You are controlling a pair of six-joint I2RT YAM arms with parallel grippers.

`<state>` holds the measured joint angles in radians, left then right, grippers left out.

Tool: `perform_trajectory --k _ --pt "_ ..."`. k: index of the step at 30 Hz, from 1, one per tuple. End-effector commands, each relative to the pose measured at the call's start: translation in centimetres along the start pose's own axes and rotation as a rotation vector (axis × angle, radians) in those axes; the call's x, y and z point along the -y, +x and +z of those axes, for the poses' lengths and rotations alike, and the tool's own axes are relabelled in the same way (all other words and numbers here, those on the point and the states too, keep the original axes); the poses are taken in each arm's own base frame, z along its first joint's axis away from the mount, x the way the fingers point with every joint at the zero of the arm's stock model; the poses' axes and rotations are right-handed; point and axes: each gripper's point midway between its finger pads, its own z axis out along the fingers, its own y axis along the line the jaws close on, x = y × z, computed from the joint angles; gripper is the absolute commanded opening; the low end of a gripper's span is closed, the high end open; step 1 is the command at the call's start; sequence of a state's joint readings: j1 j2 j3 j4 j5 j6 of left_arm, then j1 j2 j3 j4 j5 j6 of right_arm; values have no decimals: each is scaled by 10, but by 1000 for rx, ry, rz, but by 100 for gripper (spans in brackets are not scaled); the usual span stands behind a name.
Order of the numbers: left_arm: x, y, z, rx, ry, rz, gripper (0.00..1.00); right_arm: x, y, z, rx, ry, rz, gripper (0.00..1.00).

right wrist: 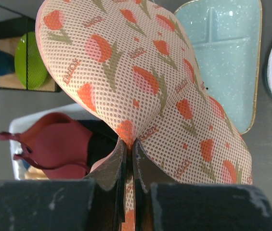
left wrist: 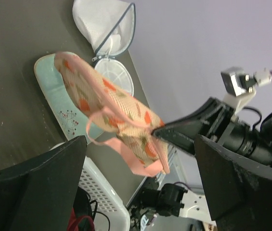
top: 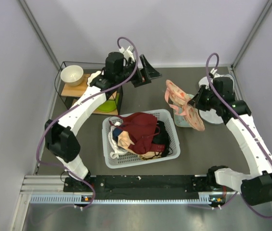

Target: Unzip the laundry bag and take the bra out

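Note:
The laundry bag [top: 181, 102], peach mesh with red flowers, hangs in the air right of the basket. My right gripper [top: 192, 102] is shut on its edge; the right wrist view shows both fingers pinching the mesh [right wrist: 128, 147] of the bag [right wrist: 140, 72]. My left gripper [top: 148, 73] is open and empty behind the basket, apart from the bag. The left wrist view shows the bag [left wrist: 116, 110] hanging between its spread fingers [left wrist: 39, 183], with a pink strap loop dangling. No bright red bra shows. I cannot tell whether the zip is open.
A white basket [top: 167, 156] in the middle holds a maroon garment [top: 138, 127], a black one [top: 161, 134] and pale clothes. A mint tray [right wrist: 227, 57] lies under the bag. A white mesh pouch [left wrist: 104, 21] lies at the right. A wire shelf with a bowl [top: 71, 74] stands at the back left.

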<state>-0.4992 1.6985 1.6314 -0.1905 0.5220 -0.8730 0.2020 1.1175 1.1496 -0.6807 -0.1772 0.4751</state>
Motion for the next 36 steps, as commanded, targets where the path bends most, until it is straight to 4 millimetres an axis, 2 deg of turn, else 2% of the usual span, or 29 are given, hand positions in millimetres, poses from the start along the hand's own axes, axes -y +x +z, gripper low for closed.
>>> perform_trajectory --k 1,8,13,14,17,22,26,30,35,36 --pt "29 19 -14 -28 49 123 99 -24 -50 2 139 -48 171 0" --pt "38 66 -4 -151 101 175 99 -28 -89 29 250 -32 427 0" --pt "39 99 3 -206 101 159 99 -31 -97 47 239 -17 510 0" --pt "43 109 6 -217 104 164 99 -33 -99 47 238 -24 540 0" --pt "41 122 14 -235 103 168 99 -38 -102 50 233 -34 562 0" --pt "28 127 32 -247 73 166 99 -42 -108 45 253 -39 543 0" --pt "30 133 43 -268 47 195 99 -44 -108 40 255 -48 529 0" --pt "27 128 61 -246 10 213 99 -50 -109 30 269 -60 485 0" --pt "34 127 76 -235 12 214 99 -52 -107 19 283 -63 468 0" --pt "28 131 82 -247 -1 213 99 -53 -107 16 287 -67 469 0"
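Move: The laundry bag, already pinched by the right hand, has its middle about 15 cm right of the left hand, 9 cm back and 10 cm lower; from the right hand it is some 2 cm left, 1 cm back and 2 cm below. On the table, the tray lies roughly 3 cm right of the right hand and 22 cm below it, level fore and aft. The laundry basket lies some 21 cm left of the right hand, 15 cm back and 20 cm below. Right hand swings the bag 9 cm forward, clockwise; open left goes 11 right, back and down towards it. ##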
